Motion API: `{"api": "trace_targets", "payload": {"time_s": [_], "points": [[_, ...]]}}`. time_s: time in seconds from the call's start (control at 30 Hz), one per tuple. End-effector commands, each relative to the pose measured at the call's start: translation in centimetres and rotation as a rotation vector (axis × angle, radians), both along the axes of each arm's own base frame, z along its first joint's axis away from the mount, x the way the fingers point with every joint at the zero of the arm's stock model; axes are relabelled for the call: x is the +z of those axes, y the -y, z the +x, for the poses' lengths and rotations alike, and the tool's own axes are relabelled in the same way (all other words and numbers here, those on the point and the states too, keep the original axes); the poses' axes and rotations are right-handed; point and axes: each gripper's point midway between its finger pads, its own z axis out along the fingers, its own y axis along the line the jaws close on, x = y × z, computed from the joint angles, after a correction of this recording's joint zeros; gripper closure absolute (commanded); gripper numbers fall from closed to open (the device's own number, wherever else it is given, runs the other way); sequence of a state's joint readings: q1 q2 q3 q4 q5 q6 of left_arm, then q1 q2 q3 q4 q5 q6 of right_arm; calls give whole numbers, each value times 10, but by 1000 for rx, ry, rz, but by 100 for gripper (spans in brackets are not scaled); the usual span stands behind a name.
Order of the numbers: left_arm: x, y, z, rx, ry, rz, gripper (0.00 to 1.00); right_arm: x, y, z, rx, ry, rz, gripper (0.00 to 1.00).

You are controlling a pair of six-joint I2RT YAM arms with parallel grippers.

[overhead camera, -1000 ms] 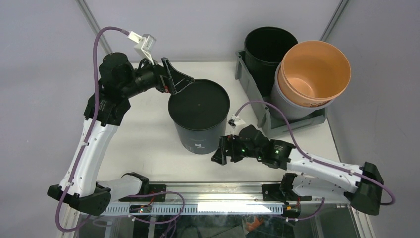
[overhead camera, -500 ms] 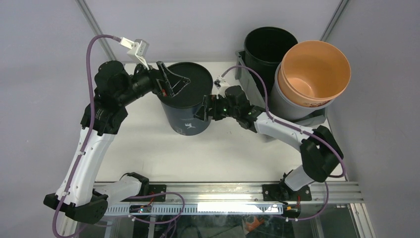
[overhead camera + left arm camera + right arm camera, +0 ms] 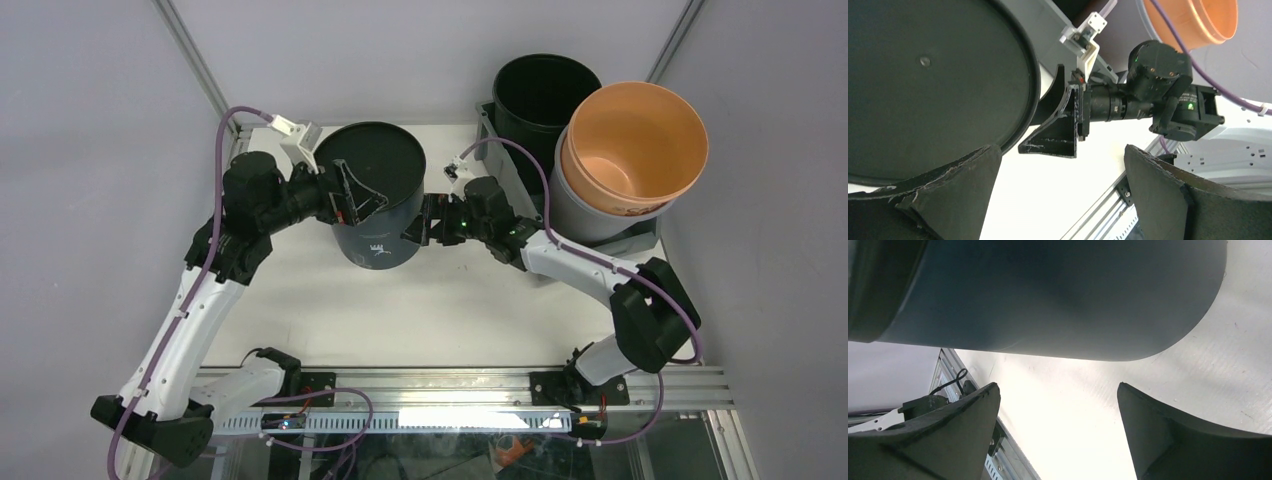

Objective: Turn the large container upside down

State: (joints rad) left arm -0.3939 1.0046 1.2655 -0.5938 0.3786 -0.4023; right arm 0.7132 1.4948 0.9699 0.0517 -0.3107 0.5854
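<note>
The large container is the grey rectangular bin [image 3: 503,172] at the back right, upright, with buckets standing in it; its wall also shows in the left wrist view [image 3: 1048,22]. Neither gripper touches it. A dark round bucket [image 3: 375,205] stands upright with a lid on at the back centre, left of the bin. My left gripper [image 3: 355,195] is open and empty, its jaws spread over the bucket's flat lid [image 3: 923,80]. My right gripper [image 3: 422,222] is open and empty beside the bucket's right wall [image 3: 1048,295], between bucket and bin. Their own views show both open: left [image 3: 1060,150], right [image 3: 1057,386].
In the bin stand a black bucket [image 3: 545,95] and an orange bucket [image 3: 632,145] nested in a pale grey one [image 3: 580,215]. The orange bucket also shows in the left wrist view [image 3: 1198,20]. The white table [image 3: 420,310] runs to a metal rail [image 3: 450,385] at the near edge.
The dark bucket has moved from the table's middle to the back left. My right arm swung from the front up to its right side. My left gripper shifted slightly over it.
</note>
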Motion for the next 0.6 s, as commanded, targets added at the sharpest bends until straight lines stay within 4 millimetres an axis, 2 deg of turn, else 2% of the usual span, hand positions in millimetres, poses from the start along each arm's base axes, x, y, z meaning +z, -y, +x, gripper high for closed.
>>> {"api": "trace_targets", "payload": {"time_s": [0.0,0.13,0.27,0.47,0.57], "points": [[6,1,-16,-47,63,-13,1,24,-7,5,2,51,47,10],[8,-11,-18,16,90,-3,1,28,-31,13,22,59,55,10],[6,-26,-13,106,96,26,1,30,-70,22,76,90,69,10],[26,-46,-6,246,83,28,1,40,-117,65,90,139,147,10],[25,-50,-2,271,56,56,1,41,-126,75,89,147,154,10]]}}
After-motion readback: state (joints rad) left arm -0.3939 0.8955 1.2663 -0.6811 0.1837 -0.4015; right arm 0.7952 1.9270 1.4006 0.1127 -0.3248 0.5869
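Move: The upturned large container stands about 9 cm to the right hand's left and 6 cm ahead, its middle some 3 cm lower. From the right hand, the dark bin stands about 20 cm ahead and 24 cm to the right. From the left hand the large container lies about 9 cm ahead, level sideways, its middle some 21 cm below. Right hand, still open, pushes the container about 11 cm left, 5 forward; left hand drifts 4 cm left. ##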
